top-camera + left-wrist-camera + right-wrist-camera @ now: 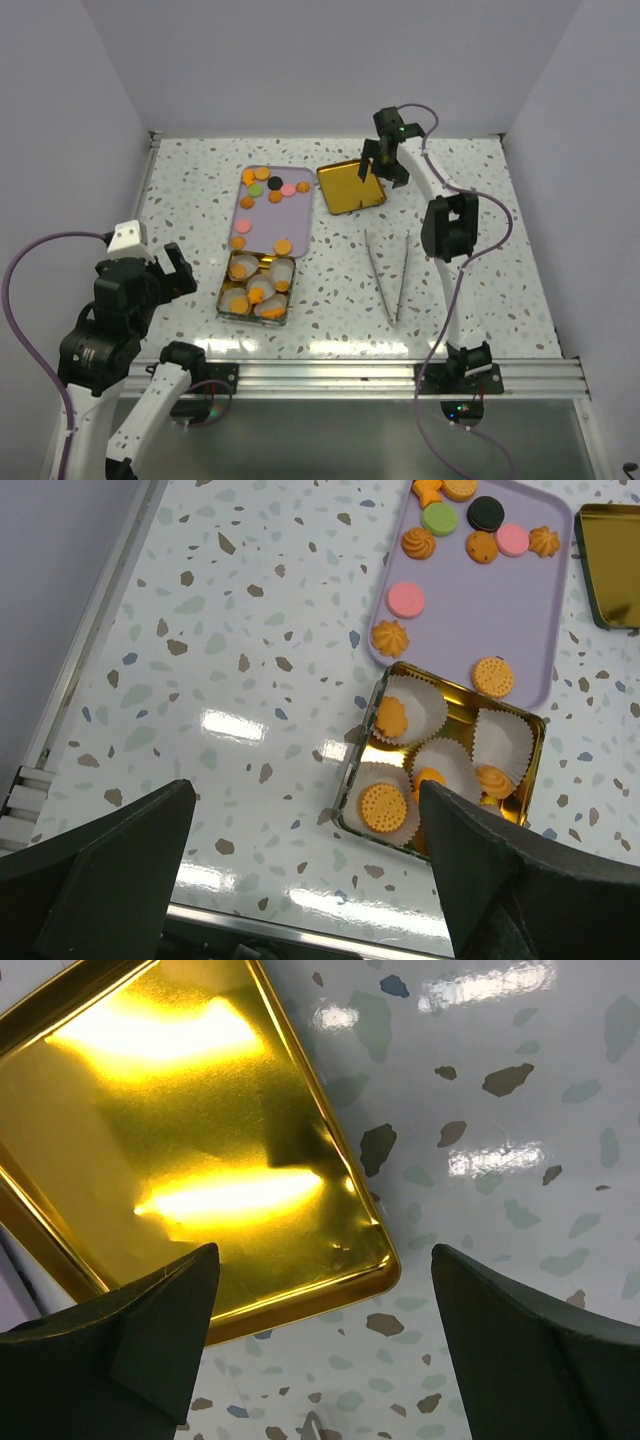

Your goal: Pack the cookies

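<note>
Several cookies [268,186] lie loose on a lilac tray [290,215]: orange rounds and swirls, plus pink, green and black ones [406,599]. More orange cookies [383,806] sit in white paper cups inside a gold tin [224,290] in front of the tray. My left gripper [165,270] hangs open, left of the tin [356,770], with nothing between its fingers [310,810]. My right gripper [383,165] is open at the far side, straddling the near right corner of the empty gold lid [180,1150]; the lid [350,186] lies flat on the table.
Metal tweezers [388,272] lie on the speckled table right of the tin. White walls close in the left, back and right sides. A metal rail [330,375] runs along the near edge.
</note>
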Motion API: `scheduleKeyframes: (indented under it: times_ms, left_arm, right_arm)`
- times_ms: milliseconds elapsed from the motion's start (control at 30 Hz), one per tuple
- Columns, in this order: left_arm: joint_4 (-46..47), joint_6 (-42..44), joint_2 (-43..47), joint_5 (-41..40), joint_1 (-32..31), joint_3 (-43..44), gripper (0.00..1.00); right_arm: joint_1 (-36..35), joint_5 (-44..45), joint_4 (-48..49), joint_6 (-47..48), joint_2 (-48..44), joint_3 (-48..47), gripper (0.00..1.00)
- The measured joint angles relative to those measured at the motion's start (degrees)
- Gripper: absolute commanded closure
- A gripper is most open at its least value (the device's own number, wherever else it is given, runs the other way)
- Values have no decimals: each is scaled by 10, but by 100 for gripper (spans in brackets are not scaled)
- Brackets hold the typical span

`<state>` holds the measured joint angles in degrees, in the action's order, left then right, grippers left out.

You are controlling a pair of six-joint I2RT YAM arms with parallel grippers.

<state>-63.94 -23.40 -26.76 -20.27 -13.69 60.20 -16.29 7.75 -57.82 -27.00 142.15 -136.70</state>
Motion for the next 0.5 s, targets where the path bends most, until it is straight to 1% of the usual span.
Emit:
scheduleKeyframes:
  times_ms: [133, 167, 367, 400, 467, 500]
  left_arm:
    - [0, 0, -14, -4, 0, 0, 0]
    - [0, 0, -17, -6, 0, 0, 0]
    - [0, -1, -25, -12, 0, 0, 0]
    - [0, -1, -25, -12, 0, 0, 0]
    - [0, -1, -27, -12, 0, 0, 0]
    - [0, -1, -28, -12, 0, 0, 0]
  right_arm:
    - [6, -24, 13, 1, 19, -7, 18]
    - [6, -30, 17, 1, 24, -8, 23]
    - [7, -45, 25, 5, 57, -14, 39]
    - [7, -45, 30, 5, 57, -14, 49]
    - [7, -44, 33, 7, 58, -14, 57]
    - [10, -47, 34, 9, 58, -14, 67]
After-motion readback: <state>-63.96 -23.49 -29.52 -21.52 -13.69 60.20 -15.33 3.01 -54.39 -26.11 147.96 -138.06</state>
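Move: The gold lid lies flat just left of the right hand: its middle is about 7 cm to the left, 1 cm ahead and 5 cm below, so its right rim is almost under the fingers. The lilac cookie tray is roughly 28 cm to the left and 5 cm back, and the tongs lie some 24 cm straight back. From the left hand, the lid is about 40 cm ahead, 34 cm to the right and 24 cm below. The right hand's fingers come down astride the lid's right rim near its near corner, one inside the lid and one outside, and the outer one meets the rim. The hand sinks about 4 cm, easing about 1 cm forward and left, while the fingers close from nearly wide open to about half open. ##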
